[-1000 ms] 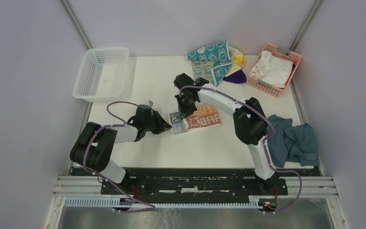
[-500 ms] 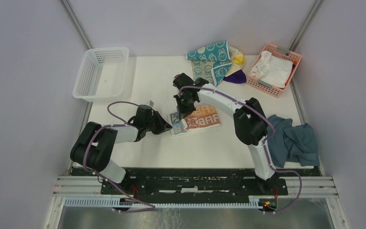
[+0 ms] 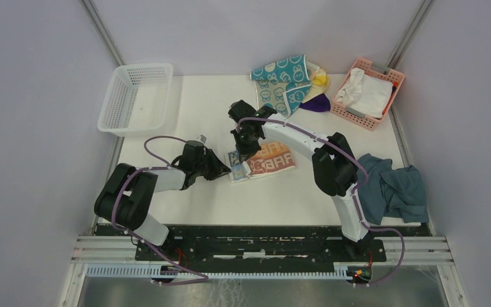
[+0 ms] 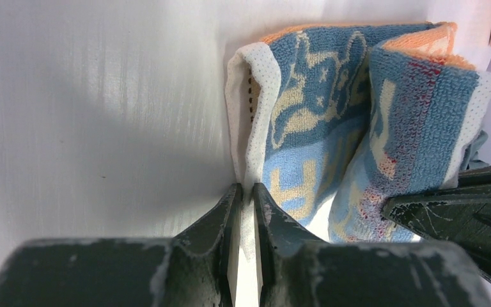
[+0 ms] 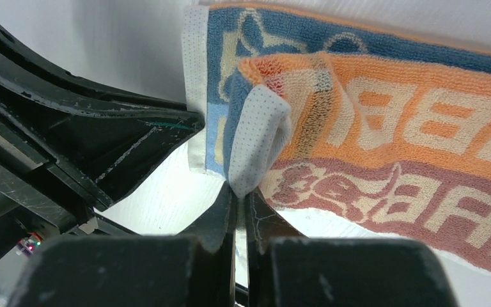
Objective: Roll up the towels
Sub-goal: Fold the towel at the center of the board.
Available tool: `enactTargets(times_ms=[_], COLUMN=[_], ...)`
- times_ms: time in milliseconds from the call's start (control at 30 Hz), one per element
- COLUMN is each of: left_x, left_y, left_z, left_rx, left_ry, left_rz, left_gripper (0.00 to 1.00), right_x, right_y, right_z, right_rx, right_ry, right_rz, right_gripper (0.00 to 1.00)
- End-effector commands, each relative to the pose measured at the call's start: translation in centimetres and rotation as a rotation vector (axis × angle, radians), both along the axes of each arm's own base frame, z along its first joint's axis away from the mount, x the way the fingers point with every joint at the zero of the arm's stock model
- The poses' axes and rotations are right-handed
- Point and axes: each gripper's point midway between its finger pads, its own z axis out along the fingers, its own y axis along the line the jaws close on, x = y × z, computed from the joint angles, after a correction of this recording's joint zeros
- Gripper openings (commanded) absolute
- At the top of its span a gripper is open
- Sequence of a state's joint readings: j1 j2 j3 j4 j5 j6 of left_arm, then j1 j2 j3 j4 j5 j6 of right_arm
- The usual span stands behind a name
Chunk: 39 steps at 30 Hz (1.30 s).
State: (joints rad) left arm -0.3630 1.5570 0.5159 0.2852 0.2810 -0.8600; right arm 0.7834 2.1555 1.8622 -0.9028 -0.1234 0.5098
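The peach-orange printed towel [image 3: 272, 160] lies flat at mid-table, folded double, with the lower layer's blue inner face showing at its left end. My left gripper [image 3: 227, 169] lies low at that left end, shut on the white hem of the towel [image 4: 319, 109]. My right gripper [image 3: 243, 152] comes down from above, and its jaws are shut on a corner [image 5: 256, 137] of the same towel's upper layer. The teal rabbit towel [image 3: 281, 80], the pale yellow towel [image 3: 320, 78] and the purple towel [image 3: 318, 103] lie heaped at the back.
A white mesh basket [image 3: 142, 66] stands at the back left. A pink basket [image 3: 378, 69] holding a white cloth stands at the back right. A blue-grey cloth [image 3: 393, 188] lies bunched at the table's right edge. The right arm's links arch over the right half.
The right gripper has closed on the upper layer's corner and shifted slightly left with it. The left gripper has stayed put on the hem.
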Motion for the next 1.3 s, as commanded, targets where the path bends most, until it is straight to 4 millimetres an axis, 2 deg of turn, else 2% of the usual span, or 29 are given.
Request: enactTargets(times_ms=[0,200,333,567,700,900,967,1067,1167,1267], left_x=[-1.3,-1.6,-1.6,-1.4,-1.4,-1.3,-1.4,-1.3,-0.9,-0.3], left_y=[0.6,0.6,0.7,1.0,1.1,2.1,2.6,3.4,3.8,3.3], left_z=[-1.3,-1.5,-1.5,-1.3,-1.0,-0.1,0.5,1.7,3.7,6.6], left_rx=[0.032,0.036,0.040,0.051,0.056,0.077,0.093,0.114,0.130,0.137], left_ry=[0.057,0.061,0.061,0.052,0.048,0.028,0.017,-0.008,-0.049,-0.107], left_rz=[0.019,0.020,0.022,0.033,0.043,0.094,0.117,0.148,0.163,0.155], left_gripper=[0.20,0.20,0.21,0.25,0.30,0.35,0.39,0.43,0.48,0.50], right_x=[1.6,2.8,2.8,1.7,1.1,0.3,0.2,0.9,2.3,3.7], right_y=[1.3,1.9,2.1,2.3,2.9,2.7,2.0,-0.3,-3.6,-6.5], right_z=[2.1,1.0,0.3,-0.8,0.6,5.0,6.3,7.3,7.3,6.8], right_rx=[0.046,0.050,0.039,0.044,0.098,0.200,0.228,0.256,0.298,0.407], right_ry=[-0.074,-0.094,-0.081,-0.023,-0.016,-0.088,-0.110,-0.155,-0.174,-0.142], right_rz=[-0.037,-0.072,-0.066,-0.032,0.007,0.085,0.105,0.091,0.028,-0.056], right_gripper=[0.07,0.07,0.10,0.22,0.33,0.46,0.49,0.52,0.55,0.55])
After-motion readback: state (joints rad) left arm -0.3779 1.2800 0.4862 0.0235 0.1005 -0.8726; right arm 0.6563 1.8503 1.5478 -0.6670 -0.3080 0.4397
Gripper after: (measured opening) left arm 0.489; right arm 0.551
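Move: The towel's left edge, where the right hand's held flap is to go, lies about 4 cm to the left of that hand, roughly level with it and some 5 cm below. The folded towel's middle is about 6 cm to its right, 1 cm ahead and 5 cm lower; the teal towel lies some 25 cm ahead and 13 cm to the right. The left hand is already at that left edge, its fingers around the hem. The towel's flap goes forward and left with the right hand, then about 2 cm down over the left edge, while the left hand stays at the hem. The right fingers open and let go of it, and the hand rises about 8 cm, swinging right. The left fingers also open and come free, backing off leftward and up by some 3 cm each. ##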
